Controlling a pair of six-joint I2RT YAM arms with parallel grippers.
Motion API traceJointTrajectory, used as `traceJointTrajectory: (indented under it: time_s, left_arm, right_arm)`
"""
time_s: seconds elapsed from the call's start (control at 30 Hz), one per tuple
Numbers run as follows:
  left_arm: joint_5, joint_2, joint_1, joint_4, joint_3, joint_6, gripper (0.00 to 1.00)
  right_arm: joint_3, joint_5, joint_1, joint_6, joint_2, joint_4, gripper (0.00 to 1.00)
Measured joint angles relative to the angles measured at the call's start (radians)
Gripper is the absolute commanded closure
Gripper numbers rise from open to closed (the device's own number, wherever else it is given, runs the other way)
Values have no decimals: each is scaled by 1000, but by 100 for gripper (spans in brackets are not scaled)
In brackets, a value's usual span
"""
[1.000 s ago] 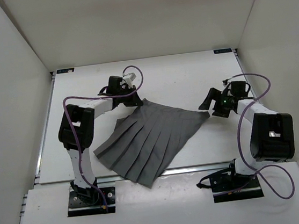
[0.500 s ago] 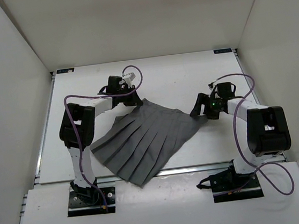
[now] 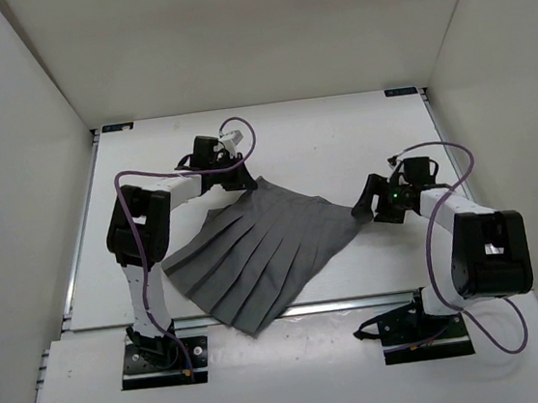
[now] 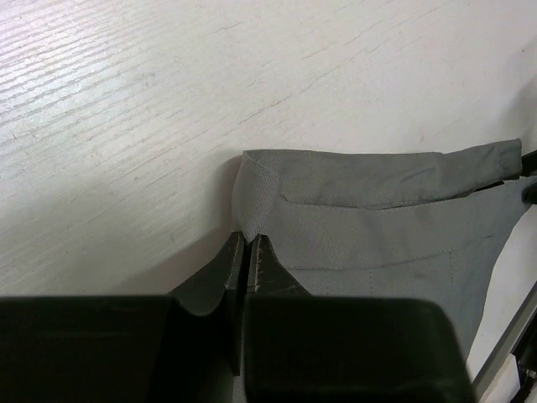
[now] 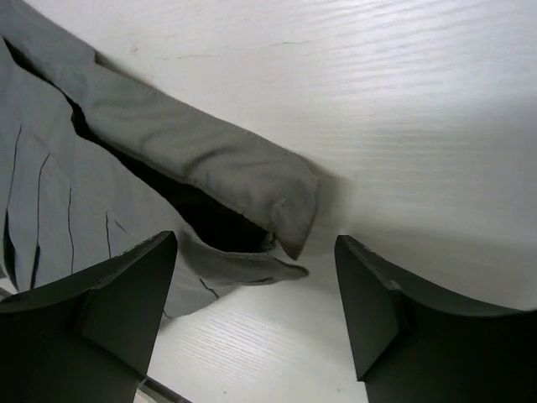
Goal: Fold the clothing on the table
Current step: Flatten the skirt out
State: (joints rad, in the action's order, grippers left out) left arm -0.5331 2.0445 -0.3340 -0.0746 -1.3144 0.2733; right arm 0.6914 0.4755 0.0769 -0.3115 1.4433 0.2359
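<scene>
The clothing [image 3: 265, 251], a dark grey pleated skirt, lies fanned out on the white table [image 3: 339, 135], hem toward the near edge. My left gripper [image 3: 246, 183] is at the far left corner of its waistband. In the left wrist view that gripper [image 4: 247, 239] is shut, pinching a fold of the clothing [image 4: 377, 218]. My right gripper [image 3: 362, 205] sits at the waistband's right corner. In the right wrist view this gripper [image 5: 254, 243] is open, its fingers [image 5: 126, 294] on either side of the gaping corner of the clothing [image 5: 193, 159] without touching it.
White walls enclose the table on three sides. A metal rail [image 3: 78, 233] runs along its left edge, another along the near edge [image 3: 358, 300]. Purple cables loop over both arms.
The skirt has slid a little to the left and its right corner has drawn in. My right gripper followed that corner and its jaws narrowed slightly. The left gripper stayed shut on the fabric.
</scene>
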Motion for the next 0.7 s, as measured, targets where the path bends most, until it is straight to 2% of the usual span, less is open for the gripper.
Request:
traceJointTrajectory:
  time_s: [0.13,0.17,0.27,0.3,0.37,0.53,0.6,0.7]
  left_arm:
    - [-3,8,0,0,-4,0,100]
    - [-3,10,0,-1,-5,0,100]
    - [-5,11,3,-5,-7,-1,100]
    - [-6,11,5,-5,-10,0,100]
    - [-11,11,6,-9,-17,2,100]
    - [-17,11,6,-48,-67,1,100]
    - [-16,13,6,-79,-122,-2,100]
    - [-12,32,11,-133,-277,-4,100]
  right_arm:
    - [1,0,-53,4,27,-21,42]
    - [1,1,-62,2,40,-26,48]
    - [13,-1,-70,6,68,-38,74]
    - [16,-7,-70,8,77,-39,89]
    - [24,-21,-70,6,88,-34,99]
    - [128,-63,-70,28,111,19,100]
    - [230,-76,-69,44,140,43,100]
    - [496,-80,-68,76,224,101,100]
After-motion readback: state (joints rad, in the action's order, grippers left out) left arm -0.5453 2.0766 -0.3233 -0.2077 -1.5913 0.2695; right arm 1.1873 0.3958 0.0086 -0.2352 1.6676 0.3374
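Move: The skirt's free waistband corner pokes up between the right hand's open fingers, about 2 cm to the left of that hand and 2 cm below it, level with it in reach. The waistband runs from there to the other corner, already pinched by the left hand, some 28 cm left and 12 cm farther out. The hem's nearest corner hangs past the table's front edge, roughly 27 cm back and 30 cm left. From the left hand the free corner is about 12 cm back and 26 cm right. The right hand slides about 2 cm left and sinks 1 to 2 cm over the free waistband corner, shutting its wide-open fingers to pinch it, then swings quickly away from the table's front edge, some 11 cm forward and 9 cm up, its fingers tipping about 10 degrees towards forward. The left hand keeps its closed grip on the other corner, nearly still at first, and joins the lift late with about 7 cm up and 5 cm forward, so the waistband is raised between the two hands. ##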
